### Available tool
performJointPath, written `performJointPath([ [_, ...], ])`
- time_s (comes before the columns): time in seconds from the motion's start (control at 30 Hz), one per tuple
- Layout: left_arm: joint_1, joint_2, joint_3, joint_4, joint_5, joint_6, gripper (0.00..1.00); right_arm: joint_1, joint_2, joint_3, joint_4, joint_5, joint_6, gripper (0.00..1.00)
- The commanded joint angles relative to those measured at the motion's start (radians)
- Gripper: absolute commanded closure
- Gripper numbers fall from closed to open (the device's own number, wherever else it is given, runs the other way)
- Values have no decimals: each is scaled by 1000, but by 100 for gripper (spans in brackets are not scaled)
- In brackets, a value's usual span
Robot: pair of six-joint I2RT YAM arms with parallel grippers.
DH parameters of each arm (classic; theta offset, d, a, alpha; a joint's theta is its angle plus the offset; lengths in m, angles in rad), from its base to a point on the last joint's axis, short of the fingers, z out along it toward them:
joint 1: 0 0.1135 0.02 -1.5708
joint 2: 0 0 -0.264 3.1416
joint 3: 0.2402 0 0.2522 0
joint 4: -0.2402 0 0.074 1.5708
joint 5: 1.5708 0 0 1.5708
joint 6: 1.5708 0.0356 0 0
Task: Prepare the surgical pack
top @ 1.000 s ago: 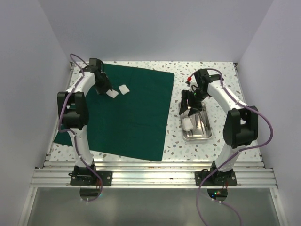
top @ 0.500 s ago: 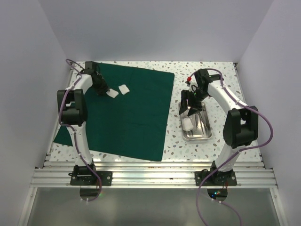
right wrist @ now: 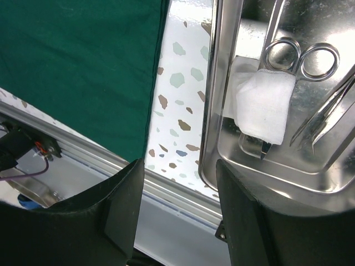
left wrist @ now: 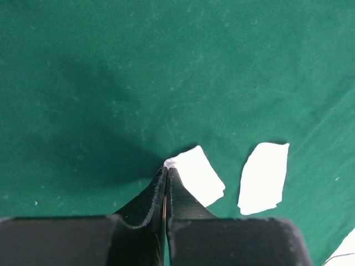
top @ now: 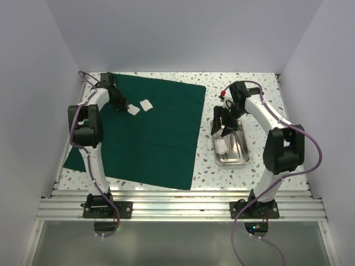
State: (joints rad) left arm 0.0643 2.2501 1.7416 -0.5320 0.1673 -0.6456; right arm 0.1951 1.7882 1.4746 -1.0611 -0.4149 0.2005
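Observation:
The dark green drape lies flat on the left half of the table. Two white gauze squares rest on its far left part. My left gripper is shut, its tips pinching the corner of the nearer gauze square; the other gauze square lies free beside it. My right gripper hangs open over the left rim of the steel tray. The tray holds metal scissors and a folded gauze pad.
A small red part sits on my right arm. White walls close in the table on three sides. The aluminium rail runs along the near edge. The drape's right edge lies a short way left of the tray.
My left gripper has shut on the corner of the nearer gauze square after lowering slightly. The right arm has stayed still.

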Motion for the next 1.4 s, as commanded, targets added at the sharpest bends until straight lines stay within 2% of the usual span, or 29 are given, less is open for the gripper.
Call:
performJointPath([
  [0.0, 6, -39, 7, 23, 26, 15, 100, -2, -6, 10, -5, -33, -10, 41],
  [0.37, 0, -303, -99, 43, 100, 70, 100, 0, -10, 3, 15, -55, -7, 41],
  [0.47, 0, -326, -111, 70, 164, 80, 100, 6, -9, 4, 18, -59, -6, 41],
  [0.6, -11, -287, -108, 124, 355, 66, 100, 10, -9, 4, 20, -61, -4, 41],
  [0.7, -26, -222, -88, 136, 434, 44, 100, 15, -10, 3, 16, -59, -4, 41],
  [0.9, -37, -123, -61, 239, 511, -22, 100, 13, -35, -20, 7, -41, -12, 41],
  [1.13, -37, 11, 74, 247, 537, -71, 100, 15, -46, -34, -5, -22, -15, 41],
  [1.37, -23, 34, 84, 253, 543, -84, 100, 15, -36, -39, -7, -19, -18, 41],
])
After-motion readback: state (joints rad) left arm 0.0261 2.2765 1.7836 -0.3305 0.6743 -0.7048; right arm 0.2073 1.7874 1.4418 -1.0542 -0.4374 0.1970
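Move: The left fingers are already shut on a corner of the nearer gauze, whose middle lies about 4 cm to their right and 3 cm back, flat on the green drape. The gauze square it is taken towards lies some 11 cm to the left hand's right, level with it fore and aft and about 1 cm lower. From the idle right hand that farther square is roughly 21 cm ahead, 40 cm to the left and 10 cm below. Keeping its pinch on the gauze corner, the left hand draws back a touch and lifts nearly straight up, rising about 13 cm in all as it begins to swing to its right. It then arcs rightward and down about 8 cm towards the other gauze square, coming out some 10 cm right of the start and easing slightly forward, while the wrist tilts and turns clockwise by some 30 degrees in all, the fingertips swinging out to the right, and it ends about 6 cm above where it began. ##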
